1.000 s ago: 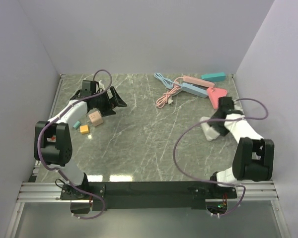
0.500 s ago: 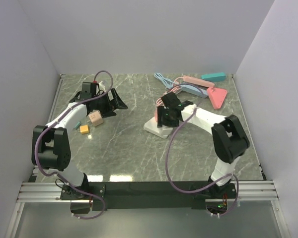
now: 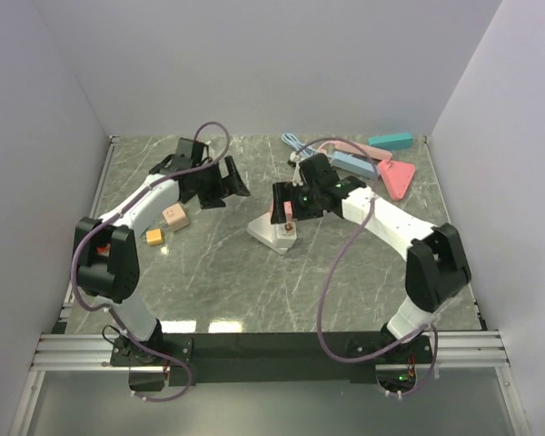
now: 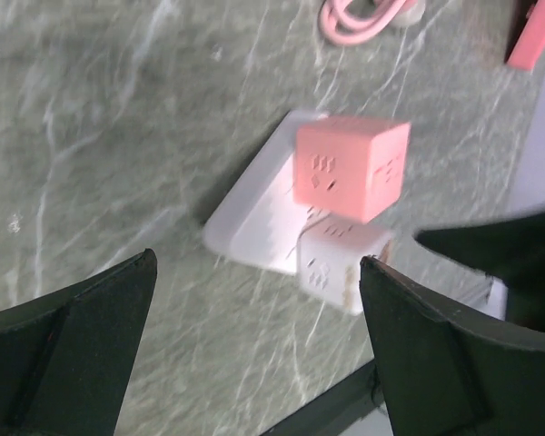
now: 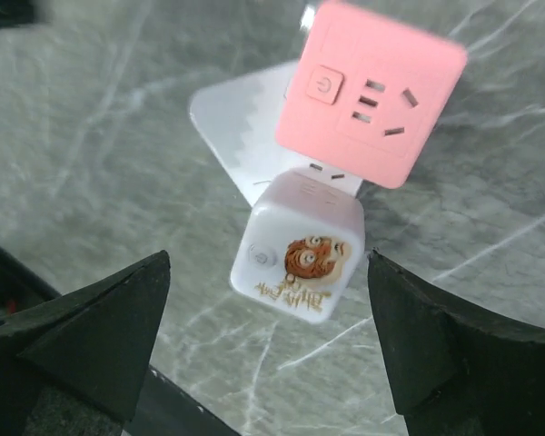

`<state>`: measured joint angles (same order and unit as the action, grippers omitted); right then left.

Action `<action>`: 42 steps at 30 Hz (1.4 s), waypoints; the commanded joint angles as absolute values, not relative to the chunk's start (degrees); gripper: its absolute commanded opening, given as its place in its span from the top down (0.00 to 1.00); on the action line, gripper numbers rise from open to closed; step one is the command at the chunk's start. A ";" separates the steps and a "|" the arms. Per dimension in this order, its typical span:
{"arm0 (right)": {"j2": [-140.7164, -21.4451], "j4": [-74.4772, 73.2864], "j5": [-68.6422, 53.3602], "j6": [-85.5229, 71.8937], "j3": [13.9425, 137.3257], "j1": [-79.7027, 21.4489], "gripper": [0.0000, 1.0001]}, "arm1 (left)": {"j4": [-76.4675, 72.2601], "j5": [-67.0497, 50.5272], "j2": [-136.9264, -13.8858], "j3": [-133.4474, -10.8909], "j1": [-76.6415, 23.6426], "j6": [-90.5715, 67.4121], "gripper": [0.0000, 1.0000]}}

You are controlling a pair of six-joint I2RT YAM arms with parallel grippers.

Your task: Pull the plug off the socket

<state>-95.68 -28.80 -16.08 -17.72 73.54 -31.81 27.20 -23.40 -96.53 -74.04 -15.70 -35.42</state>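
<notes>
A pink cube socket (image 5: 372, 86) lies on the table with a white cube plug (image 5: 300, 259), printed with a cartoon face, standing beside it. Both rest on a flat white plate (image 5: 241, 123). My right gripper (image 5: 268, 336) hovers open just above the plug, one finger on either side, touching nothing. The left wrist view shows the socket (image 4: 350, 168) and plug (image 4: 341, 263) ahead of my open left gripper (image 4: 259, 345). From above, the plate (image 3: 265, 236) sits mid-table under my right gripper (image 3: 286, 213), with my left gripper (image 3: 227, 184) to its left.
A coiled pink cable (image 3: 304, 177), blue and pink power strips (image 3: 356, 163), a teal block (image 3: 391, 141) and a pink wedge (image 3: 398, 177) lie at the back right. A pink cube (image 3: 174, 216) and an orange block (image 3: 154, 236) sit at the left.
My right arm swept from the right side to mid-table, bringing the socket, plug and plate along, then opened its jaws. My left gripper shifted right toward them.
</notes>
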 commanded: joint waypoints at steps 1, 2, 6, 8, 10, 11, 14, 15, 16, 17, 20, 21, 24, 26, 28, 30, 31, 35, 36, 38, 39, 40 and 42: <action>-88.87 -29.61 -2.04 -21.68 76.73 -31.20 0.04 | 31.80 -15.22 -99.39 -83.55 -19.77 -38.66 0.01; -88.16 -30.92 1.28 -22.49 76.38 -30.77 0.02 | 32.60 -13.20 -101.41 -85.15 -21.52 -39.11 0.01; -81.06 -28.48 4.30 -28.02 71.12 -25.41 0.01 | 37.52 -8.20 -107.13 -94.28 -26.53 -38.94 0.01; -78.85 -28.83 6.50 -31.28 68.48 -21.65 0.01 | 41.46 -5.20 -110.72 -100.61 -30.21 -36.83 0.01; -76.13 -29.26 7.90 -33.04 66.28 -19.61 0.00 | 44.81 -0.19 -113.54 -104.83 -32.42 -35.08 0.01; -75.33 -29.70 9.13 -33.31 65.57 -18.38 0.00 | 46.30 -0.18 -116.43 -108.51 -34.17 -34.72 0.01; -73.39 -31.11 11.68 -33.93 64.25 -16.88 0.00 | 50.27 7.02 -120.04 -112.84 -36.99 -34.28 0.01; -73.04 -31.46 11.86 -34.01 63.99 -16.61 0.00 | 50.71 7.81 -120.75 -113.46 -37.52 -34.28 0.01; -72.95 -31.90 12.04 -34.36 63.64 -16.44 0.00 | 51.15 10.26 -121.28 -113.81 -38.23 -34.36 0.01; -72.78 -31.82 11.95 -34.80 63.37 -16.17 0.00 | 51.76 11.59 -122.94 -115.38 -39.45 -34.54 0.01; -72.60 -31.38 10.38 -35.59 62.14 -14.94 0.00 | 55.62 16.85 -126.98 -119.34 -41.21 -35.85 0.01; -72.77 -31.20 9.76 -35.60 61.70 -14.68 0.00 | 56.42 18.35 -127.78 -119.96 -41.66 -36.29 0.01; -73.04 -30.59 7.48 -36.21 60.38 -13.45 0.00 | 56.87 20.30 -129.98 -120.59 -42.54 -36.91 0.01; -73.12 -30.06 6.33 -36.30 59.50 -13.10 0.00 | 56.86 20.91 -131.47 -120.93 -43.06 -37.00 0.01; -72.95 -29.71 6.07 -36.21 58.80 -13.01 0.00 | 57.21 21.97 -132.45 -121.90 -43.33 -37.26 0.01; -72.95 -28.92 5.80 -36.47 58.01 -13.09 0.00 | 57.22 22.41 -133.77 -123.48 -43.86 -37.27 0.01; -72.95 -28.65 5.28 -36.56 57.75 -13.01 0.00 | 57.13 22.50 -134.47 -124.53 -43.94 -37.18 0.01; -73.56 -27.69 4.22 -36.65 56.78 -13.01 0.00 | 56.78 22.06 -134.91 -125.69 -44.47 -36.13 0.12; -73.74 -27.60 3.96 -36.65 56.43 -12.92 0.01 | 56.08 21.28 -134.65 -125.42 -44.56 -35.60 0.18; -73.74 -26.99 3.34 -36.47 55.90 -13.01 0.02 | 55.29 20.31 -133.25 -123.58 -44.56 -35.07 0.25; -73.83 -26.90 3.08 -36.56 55.81 -12.92 0.02 | 54.59 19.87 -132.63 -122.88 -44.65 -34.55 0.31; -73.92 -26.81 3.08 -36.56 55.72 -13.01 0.03 | 54.23 18.91 -131.15 -121.48 -44.56 -34.19 0.34; -74.18 -26.89 2.73 -36.30 55.98 -12.92 0.04 | 53.70 17.94 -129.47 -120.07 -44.56 -33.32 0.41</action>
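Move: The pink cube plug sits on the white triangular socket about 14 cm to the left hand's right, 2 cm farther out and some 9 cm below. The white cube plug, on the same socket, stands about 5 cm back from the pink one, and the socket's middle lies roughly 10 cm right, 3 cm back and 12 cm below the left hand. From the right hand, the pink plug lies some 6 cm ahead, 1 cm right and 6 cm below. The left fingers close on the two sides of the pink cube plug and grip it, after the open hand swings about 13 cm right, rises slightly and then sinks to roughly 8 cm below its start, rolling some 40 degrees to point mostly down. The right hand, already open and empty, clears off up and right, some 18 cm from the sockets, turning about 45 degrees clockwise, then eases back down. ##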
